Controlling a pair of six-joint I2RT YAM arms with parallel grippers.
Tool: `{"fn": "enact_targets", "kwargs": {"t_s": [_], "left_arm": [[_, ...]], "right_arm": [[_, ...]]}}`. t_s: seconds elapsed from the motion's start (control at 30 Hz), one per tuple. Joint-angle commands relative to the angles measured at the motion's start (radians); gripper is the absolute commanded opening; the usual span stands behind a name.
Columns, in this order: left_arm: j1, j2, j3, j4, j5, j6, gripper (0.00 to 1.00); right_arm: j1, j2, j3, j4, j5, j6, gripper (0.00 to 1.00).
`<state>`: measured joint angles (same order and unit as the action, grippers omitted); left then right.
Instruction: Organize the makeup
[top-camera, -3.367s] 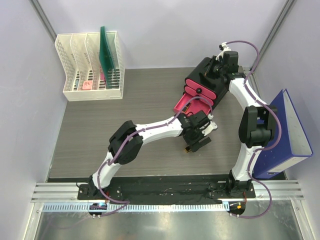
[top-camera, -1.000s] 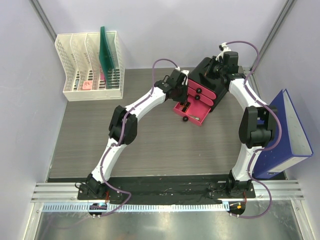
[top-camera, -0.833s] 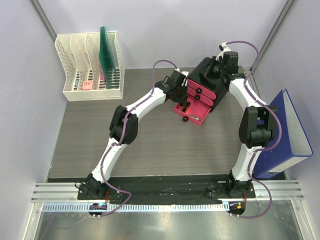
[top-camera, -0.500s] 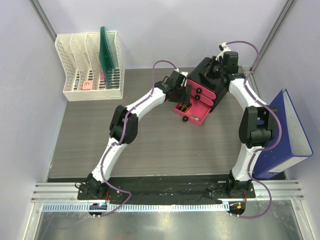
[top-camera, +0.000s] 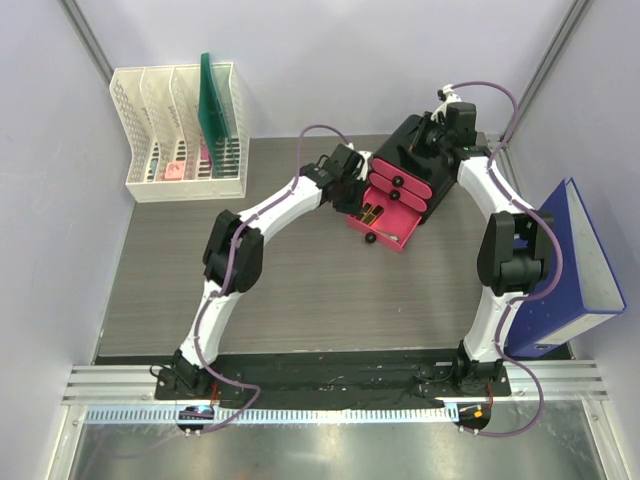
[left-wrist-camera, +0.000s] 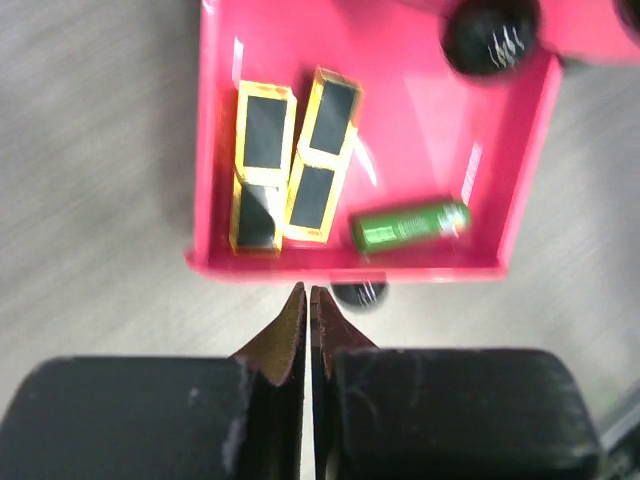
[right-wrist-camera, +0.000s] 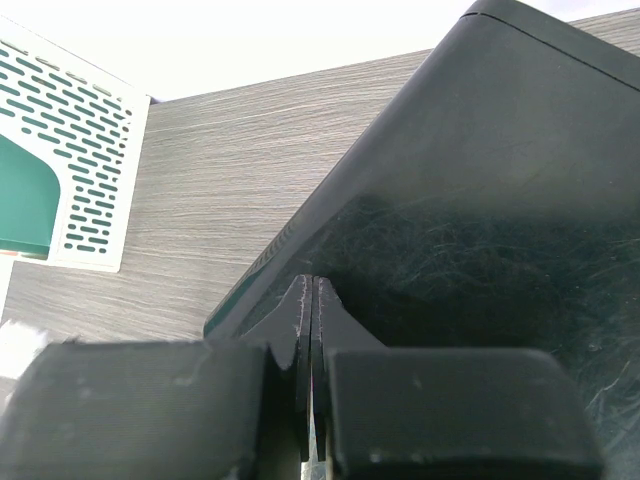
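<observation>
The black box (top-camera: 415, 150) with pink drawer fronts stands at the back right, its lowest drawer (top-camera: 398, 226) pulled out. In the left wrist view that drawer (left-wrist-camera: 420, 110) holds two gold-black sticks (left-wrist-camera: 264, 165) (left-wrist-camera: 322, 155) side by side and a slim green tube (left-wrist-camera: 410, 224). My left gripper (left-wrist-camera: 309, 292) is shut and empty, just outside the drawer's front wall, next to its black knob (left-wrist-camera: 358, 293). From above, the left gripper (top-camera: 352, 192) hangs at the drawer's left side. My right gripper (right-wrist-camera: 310, 285) is shut, its tips resting on the box's black top (right-wrist-camera: 480, 200).
A white slotted rack (top-camera: 180, 135) at the back left holds a green folder (top-camera: 215, 100) and a small pink block (top-camera: 172, 172). A blue binder (top-camera: 575, 260) leans at the right edge. The right arm (top-camera: 510, 250) stands beside the box.
The left gripper opened and let a gold-black stick drop into the drawer, then shut and drew back a little to the left. The right arm has not moved.
</observation>
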<state>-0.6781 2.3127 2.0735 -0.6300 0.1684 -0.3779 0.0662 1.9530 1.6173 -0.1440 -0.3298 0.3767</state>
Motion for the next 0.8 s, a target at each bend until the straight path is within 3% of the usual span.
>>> {"fn": "enact_targets", "kwargs": {"t_s": [0.0, 0.3, 0.77], "left_arm": [[0.005, -0.130, -0.114, 0.021, 0.088, 0.004, 0.00], [0.002, -0.130, -0.334, 0.153, 0.148, -0.130, 0.00], [0.029, 0.023, -0.377, 0.490, 0.283, -0.567, 0.00]], "right_arm": [[0.011, 0.158, -0.112, -0.445, 0.071, -0.064, 0.01], [0.012, 0.164, -0.111, -0.445, 0.069, -0.061, 0.01], [0.011, 0.164, -0.111, -0.443, 0.063, -0.059, 0.01]]}}
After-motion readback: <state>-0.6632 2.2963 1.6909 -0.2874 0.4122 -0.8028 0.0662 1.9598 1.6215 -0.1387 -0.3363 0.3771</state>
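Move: The bottom drawer's knob lies about 6 cm back from the left hand, 4 cm to its right and 7 below. The two gold-edged compacts in that drawer lie roughly 4 cm right and 1 back, the green tube about 8 right and 6 back, both some 6 cm down. From the right hand, on the black case top, the knob is some 22 cm back, 13 left and 17 below. Fingers shut, the left hand backs off 6 cm while sinking 7, then edges right towards the bottom drawer's knob. ##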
